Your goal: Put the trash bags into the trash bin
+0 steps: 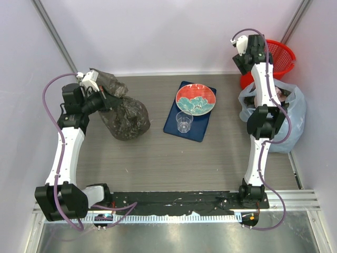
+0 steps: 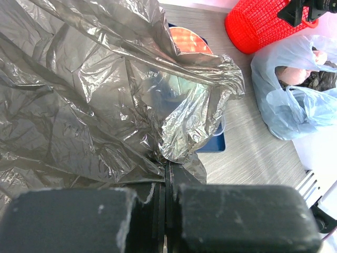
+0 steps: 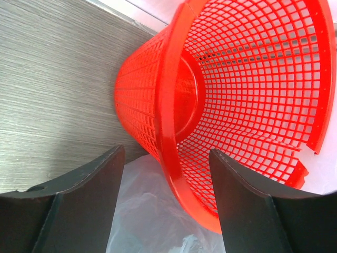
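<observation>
The dark grey-brown crinkly trash bag [image 1: 126, 117] hangs from my left gripper over the left of the table and fills the left wrist view [image 2: 79, 95]. My left gripper [image 1: 103, 94] [image 2: 167, 169] is shut on a gathered fold at the bag's top. The red mesh trash bin [image 1: 278, 57] [image 3: 253, 79] stands tilted at the far right corner; it also shows in the left wrist view [image 2: 258, 26]. My right gripper [image 1: 245, 54] [image 3: 166, 154] is open, its jaws on either side of the bin's solid rim, one outside and one inside, not closed on it.
A pale blue plastic bag [image 1: 287, 118] [image 2: 295, 105] with pinkish contents lies just in front of the bin, under the right arm. A dark blue tray [image 1: 174, 122] in the middle holds a red and teal plate [image 1: 195, 99] and a clear cup [image 1: 184, 122]. Walls close in on both sides.
</observation>
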You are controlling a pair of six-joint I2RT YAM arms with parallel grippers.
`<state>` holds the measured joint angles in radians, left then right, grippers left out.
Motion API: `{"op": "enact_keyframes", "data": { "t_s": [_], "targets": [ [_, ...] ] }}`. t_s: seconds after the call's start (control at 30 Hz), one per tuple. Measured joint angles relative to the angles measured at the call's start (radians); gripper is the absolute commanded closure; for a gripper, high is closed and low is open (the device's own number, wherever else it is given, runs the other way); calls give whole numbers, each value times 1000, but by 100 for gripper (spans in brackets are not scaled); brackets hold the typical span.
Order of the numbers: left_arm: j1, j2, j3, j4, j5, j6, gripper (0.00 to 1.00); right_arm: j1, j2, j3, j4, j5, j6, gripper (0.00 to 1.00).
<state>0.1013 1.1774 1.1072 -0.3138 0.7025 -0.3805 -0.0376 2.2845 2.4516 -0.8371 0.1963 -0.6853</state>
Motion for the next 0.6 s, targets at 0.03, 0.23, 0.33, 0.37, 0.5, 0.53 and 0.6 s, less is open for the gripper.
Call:
{"op": "enact_keyframes", "data": {
  "t_s": [0.03, 0.23, 0.33, 0.37, 0.5, 0.53, 0.6],
  "targets": [
    [0, 1, 0, -1, 0, 0, 100, -4, 3, 0, 2, -1, -2, 33],
    [0, 6, 2, -2, -3, 0, 100, -24, 7, -11, 10, -26, -9, 47],
    [0, 8, 2, -2, -3, 0, 100, -27, 7, -20, 14, -47, -21, 63],
    [0, 8, 2, -3, -3, 0, 100, -27, 7, -23, 14, -54, -25, 69],
    [0, 10, 2, -3, -3, 0, 100, -27, 6, -38, 26, -89, -61, 99],
    [0, 10, 2, -3, -3, 0, 100, -27, 5, -42, 34, -87, -60, 99],
    [0, 11, 2, -3, -4, 0, 100, -27, -2, -58, 48, -93, -79, 99]
  ]
}}
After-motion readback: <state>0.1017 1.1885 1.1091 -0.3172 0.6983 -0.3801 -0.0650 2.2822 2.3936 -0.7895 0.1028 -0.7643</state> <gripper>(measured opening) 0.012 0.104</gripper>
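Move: The right hand hangs open over the near-left rim of the red trash bin, whose middle lies about 6 cm ahead, 9 cm to the right and 12 cm below. The blue plastic bag stands some 22 cm back and 11 cm to the right, the plate about 15 cm back and 23 cm to the left, 21 cm down. From the left hand, which still holds the grey bag, the trash bin lies roughly 27 cm ahead, 70 cm to the right and 17 cm lower. The right fingers pinch the trash bin's near-left rim, one inside and one outside, shutting from about three-quarters open to almost closed. Meanwhile the hand eases down only about 1.5 cm to bring the rim between the pads, drifts slightly right and back again, and turns some 5 degrees counter-clockwise. ##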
